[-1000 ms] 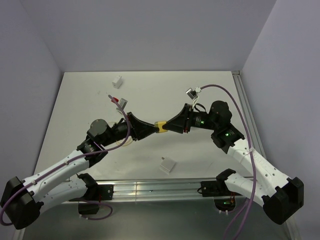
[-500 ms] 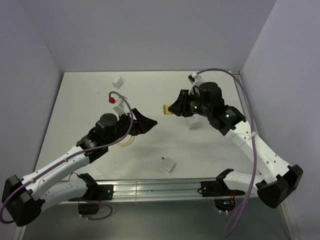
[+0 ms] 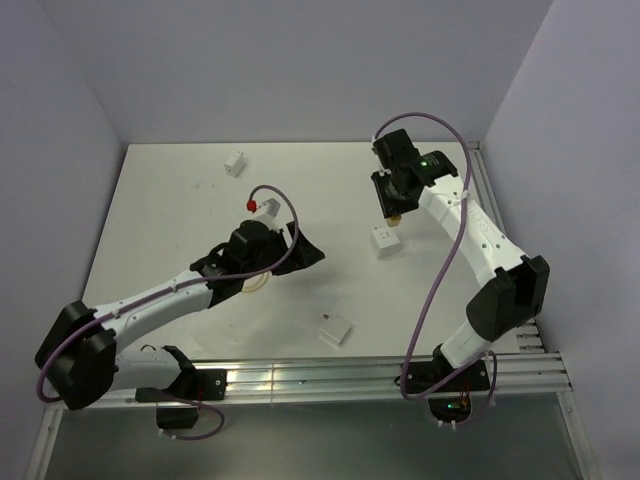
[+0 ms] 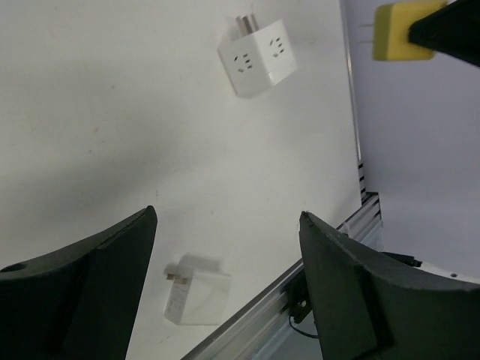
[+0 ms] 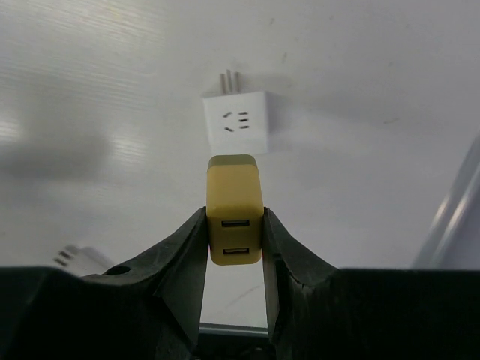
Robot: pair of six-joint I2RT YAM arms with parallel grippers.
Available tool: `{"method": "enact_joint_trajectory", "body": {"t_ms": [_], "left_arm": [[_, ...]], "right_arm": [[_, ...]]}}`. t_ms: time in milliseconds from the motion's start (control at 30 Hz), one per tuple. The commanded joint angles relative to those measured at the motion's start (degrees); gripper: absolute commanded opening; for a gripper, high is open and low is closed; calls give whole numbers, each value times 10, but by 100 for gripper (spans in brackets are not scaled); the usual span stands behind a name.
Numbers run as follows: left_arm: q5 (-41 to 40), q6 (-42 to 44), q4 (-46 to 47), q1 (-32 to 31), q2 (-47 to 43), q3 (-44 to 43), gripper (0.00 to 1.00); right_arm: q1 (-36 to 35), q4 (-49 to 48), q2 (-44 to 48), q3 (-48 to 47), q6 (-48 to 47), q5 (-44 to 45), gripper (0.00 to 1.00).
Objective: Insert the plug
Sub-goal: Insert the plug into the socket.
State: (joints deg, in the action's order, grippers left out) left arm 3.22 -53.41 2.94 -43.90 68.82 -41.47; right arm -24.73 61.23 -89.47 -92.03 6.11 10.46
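My right gripper point(image 5: 235, 215) is shut on the yellow plug point(image 5: 235, 196), whose two USB ports face the wrist camera. The plug hangs just above the white socket cube point(image 5: 238, 121), which lies on the table with its own prongs pointing away. In the top view the right gripper point(image 3: 393, 211) points down right behind the cube point(image 3: 384, 241). My left gripper point(image 3: 305, 250) stands open with nothing in it, to the cube's left. The left wrist view has the cube point(image 4: 257, 57) at the top and the plug point(image 4: 400, 31) at the top right, prongs pointing left.
A white adapter point(image 3: 336, 329) lies near the table's front edge, seen between my left gripper's jaws point(image 4: 196, 298). Another white adapter point(image 3: 236, 163) sits at the back left. An aluminium rail point(image 3: 330, 375) runs along the near edge. Walls close in the left, back and right.
My left gripper let go of the yellow plug, opened and moved down. My right arm carried the plug down and to the right, ending over the white socket cube.
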Motion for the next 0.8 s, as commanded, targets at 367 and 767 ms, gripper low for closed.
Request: {"method": "enact_joint_trajectory", "body": {"t_ms": [367,767], "left_arm": [[94,-20,74,0,137,-79,78],[100,-47,112,-1,232,-122,78]], "right_arm": [[91,42,-61,-41,-182,-102,0],[90,13,-110,-47,-138,-120,0]]}}
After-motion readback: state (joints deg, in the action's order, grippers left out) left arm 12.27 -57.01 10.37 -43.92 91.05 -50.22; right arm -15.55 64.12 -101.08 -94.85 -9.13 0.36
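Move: The right hand holds the yellow plug; the white socket it is meant for lies about 3 cm ahead of the hand, 1 cm to its right and some 18 cm below. From the open, empty left hand, the socket is roughly 10 cm ahead, 18 cm to the right and 15 cm down. A second white block lies about 11 cm back and 5 cm to the right of the left hand, near table height. The right hand keeps its grip on the yellow plug and brings it down about 6 cm towards the socket, first swinging right some 4 to 5 cm, then easing a little forward and back left while the wrist tips the fingers about 15 degrees nearer to straight down and turns slightly counter-clockwise. The left hand, fingers still wide open, travels right about 6 cm and down 5 cm with a little forward, tipping down about 10 degrees as it closes in on the socket; neither hand reaches it. ##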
